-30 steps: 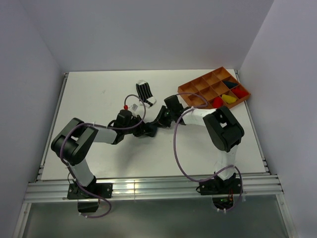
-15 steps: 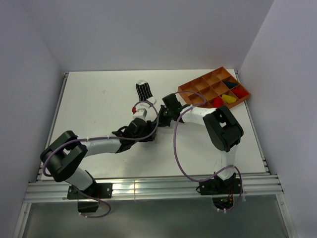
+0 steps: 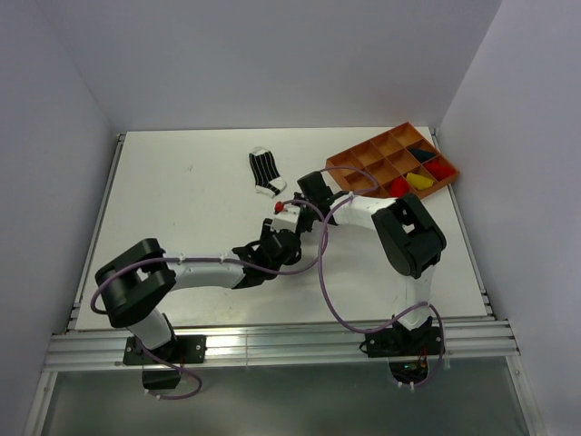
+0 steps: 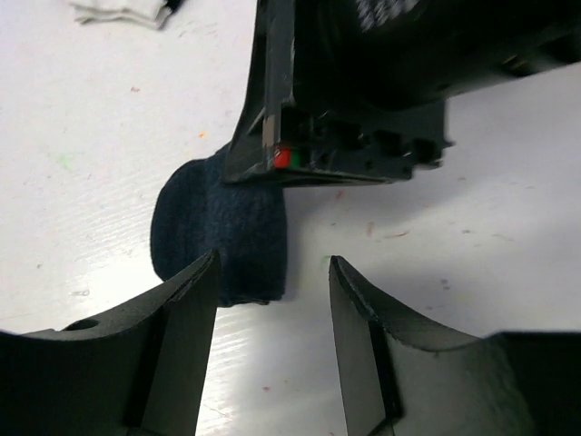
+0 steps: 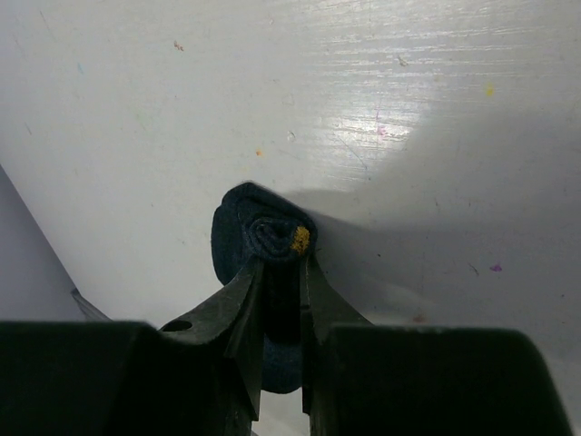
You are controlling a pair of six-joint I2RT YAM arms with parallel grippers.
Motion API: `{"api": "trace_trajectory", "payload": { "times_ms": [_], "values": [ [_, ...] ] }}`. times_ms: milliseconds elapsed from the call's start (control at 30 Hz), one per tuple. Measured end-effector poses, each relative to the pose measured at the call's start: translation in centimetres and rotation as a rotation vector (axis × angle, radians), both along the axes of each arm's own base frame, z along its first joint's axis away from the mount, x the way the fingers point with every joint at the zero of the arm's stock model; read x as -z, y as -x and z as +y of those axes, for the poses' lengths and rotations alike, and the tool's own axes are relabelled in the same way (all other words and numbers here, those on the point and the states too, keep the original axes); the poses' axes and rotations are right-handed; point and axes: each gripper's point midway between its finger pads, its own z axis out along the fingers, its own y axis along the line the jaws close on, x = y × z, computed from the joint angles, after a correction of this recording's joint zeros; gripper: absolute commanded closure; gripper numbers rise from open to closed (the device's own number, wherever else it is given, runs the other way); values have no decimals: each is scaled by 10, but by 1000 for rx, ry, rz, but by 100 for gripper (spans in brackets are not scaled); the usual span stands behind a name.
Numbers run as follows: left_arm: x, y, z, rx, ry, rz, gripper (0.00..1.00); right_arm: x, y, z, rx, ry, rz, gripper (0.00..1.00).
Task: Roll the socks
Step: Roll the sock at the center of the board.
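A dark navy sock point(image 5: 259, 227), rolled into a tight bundle, lies on the white table. My right gripper point(image 5: 281, 262) is shut on the sock, one finger on each side of the roll. In the left wrist view the same navy roll point(image 4: 218, 236) sits just ahead of the left finger, under the black body of the right gripper point(image 4: 363, 91). My left gripper point(image 4: 273, 259) is open, with part of the navy sock showing between its fingers. A black-and-white striped sock point(image 3: 265, 171) lies flat farther back. From above, both grippers meet near the table's middle and hide the navy sock.
An orange compartment tray point(image 3: 363, 156) stands at the back right, with red, yellow and dark bundles in some cells. White walls close the table on three sides. Both arms' purple cables loop over the middle of the table.
My left gripper has opened and risen a little, still close to the right gripper. The right gripper has stayed put, still holding the navy sock.
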Motion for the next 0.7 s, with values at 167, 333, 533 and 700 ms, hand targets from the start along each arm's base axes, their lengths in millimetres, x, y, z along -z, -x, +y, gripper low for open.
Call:
{"api": "trace_trajectory", "payload": {
  "times_ms": [167,333,533,700],
  "values": [
    [24,-3,9,-12,-104,4,46,0,1,0,-2,-2,2,100],
    [37,-8,9,-31,-158,0,51,0,1,1,-3,-4,3,100],
    [46,-13,11,-59,-196,-3,72,-1,0,1,-4,-5,1,100],
    [45,-16,7,-74,-210,-9,99,-2,-3,0,2,-8,-9,81]
  ]
}}
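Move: The dark rolled sock lies about 4 cm ahead of the left hand, some 2 cm to its left and 5 cm below. The right hand already grips that sock, whose middle is about 2 cm back, 1 cm left and 1 cm below its fingers. The striped sock lies roughly 15 cm beyond the dark one and 3 cm farther left; the wooden tray's middle is about 16 cm beyond the dark sock and 30 cm to its right. Down by about 4.5 cm and slightly forward, the left hand sinks to the near edge of the dark sock, its left side rolling up some 10 degrees. Its half-open fingers stay spread for most of the descent, then close nearly shut, pinching the cloth beside the right gripper. The right hand stays in place and keeps its pinch on the sock. ##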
